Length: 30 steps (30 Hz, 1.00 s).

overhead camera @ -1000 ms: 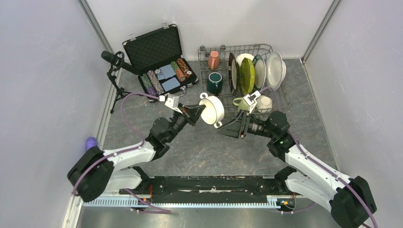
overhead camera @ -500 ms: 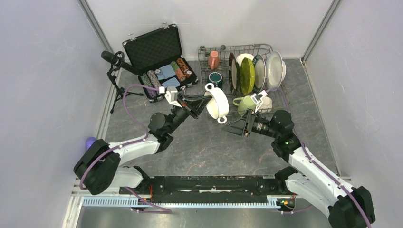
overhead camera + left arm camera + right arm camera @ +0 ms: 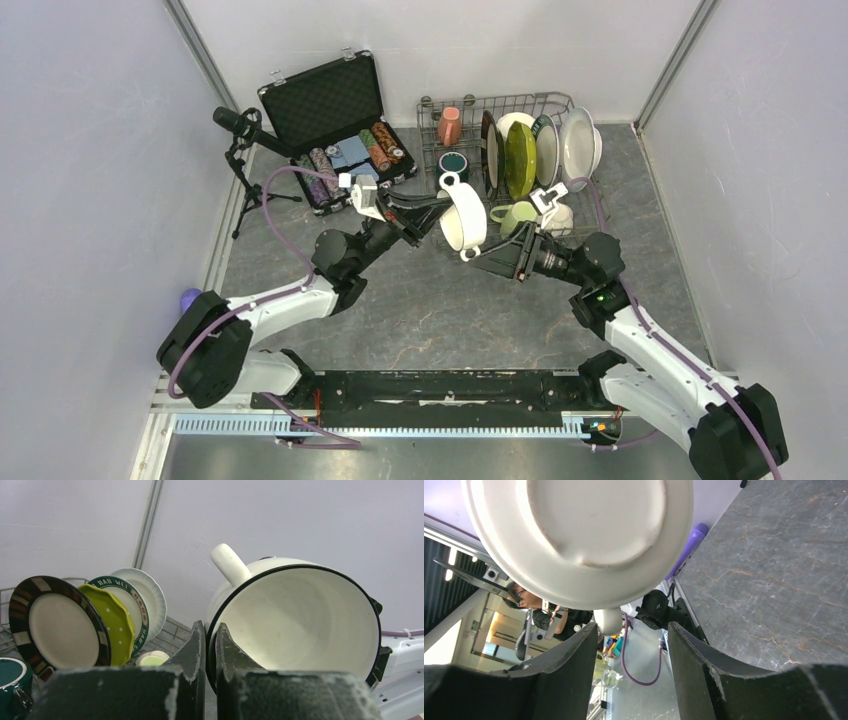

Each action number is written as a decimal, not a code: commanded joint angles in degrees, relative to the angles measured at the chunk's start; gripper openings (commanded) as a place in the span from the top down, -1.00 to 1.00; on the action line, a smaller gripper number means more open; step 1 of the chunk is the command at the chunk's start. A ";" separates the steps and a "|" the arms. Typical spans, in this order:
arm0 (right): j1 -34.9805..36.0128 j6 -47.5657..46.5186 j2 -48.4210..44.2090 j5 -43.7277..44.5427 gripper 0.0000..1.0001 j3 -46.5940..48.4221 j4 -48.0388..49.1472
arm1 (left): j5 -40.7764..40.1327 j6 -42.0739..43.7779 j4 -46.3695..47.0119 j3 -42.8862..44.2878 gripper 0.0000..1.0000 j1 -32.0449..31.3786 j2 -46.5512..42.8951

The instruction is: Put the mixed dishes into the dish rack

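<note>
My left gripper [image 3: 437, 208] is shut on the dark rim of a white two-handled bowl [image 3: 463, 217] and holds it tilted on edge in the air at the front left of the grey wire dish rack [image 3: 500, 103]. In the left wrist view the fingers pinch the rim [image 3: 210, 635] of the bowl [image 3: 300, 625]. My right gripper [image 3: 492, 258] is open just below the bowl. Its wrist view shows the bowl's underside [image 3: 584, 535], with a handle [image 3: 608, 621] by one finger. The rack holds a brown-rimmed plate [image 3: 489, 150], a lime-green plate [image 3: 519, 160], white bowls [image 3: 580, 145] and mugs.
A salmon mug [image 3: 450, 125], a teal mug [image 3: 453, 162], a light-green mug [image 3: 518, 215] and a white mug [image 3: 558, 216] sit in the rack. An open black case of poker chips [image 3: 335, 120] and a small tripod [image 3: 240, 135] stand at the left. Walls close in on both sides.
My left gripper has carried the white bowl up and right toward the rack and tipped it more on edge. My right gripper has barely moved and is closing beneath it.
</note>
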 commanded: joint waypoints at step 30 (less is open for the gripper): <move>-0.81 -31.66 3.10 20.10 1.00 25.73 -36.84 | -2.55 -5.23 -15.54 -2.47 -0.76 -0.05 -8.38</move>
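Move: The left hand already holds the white pot by its rim, the pot's middle roughly 3 cm back and 4 cm to its right, about level. For the open right hand, the pot's near handle lies only 1 cm ahead, 2 cm left and 2 cm up, with the pot's middle about 8 cm ahead, 3 cm left, 3 cm up. The green mug in the rack sits about 8 cm ahead, 10 cm right of the right hand, the teal mug 20 cm ahead, 4 cm left, both some 22 cm lower. Up about 3 cm goes the right hand, closing its fingers until they pinch the pot's near handle, while the left hand keeps nearly still with its rim grip. Then the left fingers spread wide and let go of the rim, and the right hand carries the pot forward some 5 cm over the rack's near edge, sinking slightly, its fingertips dipping and swinging clockwise. ##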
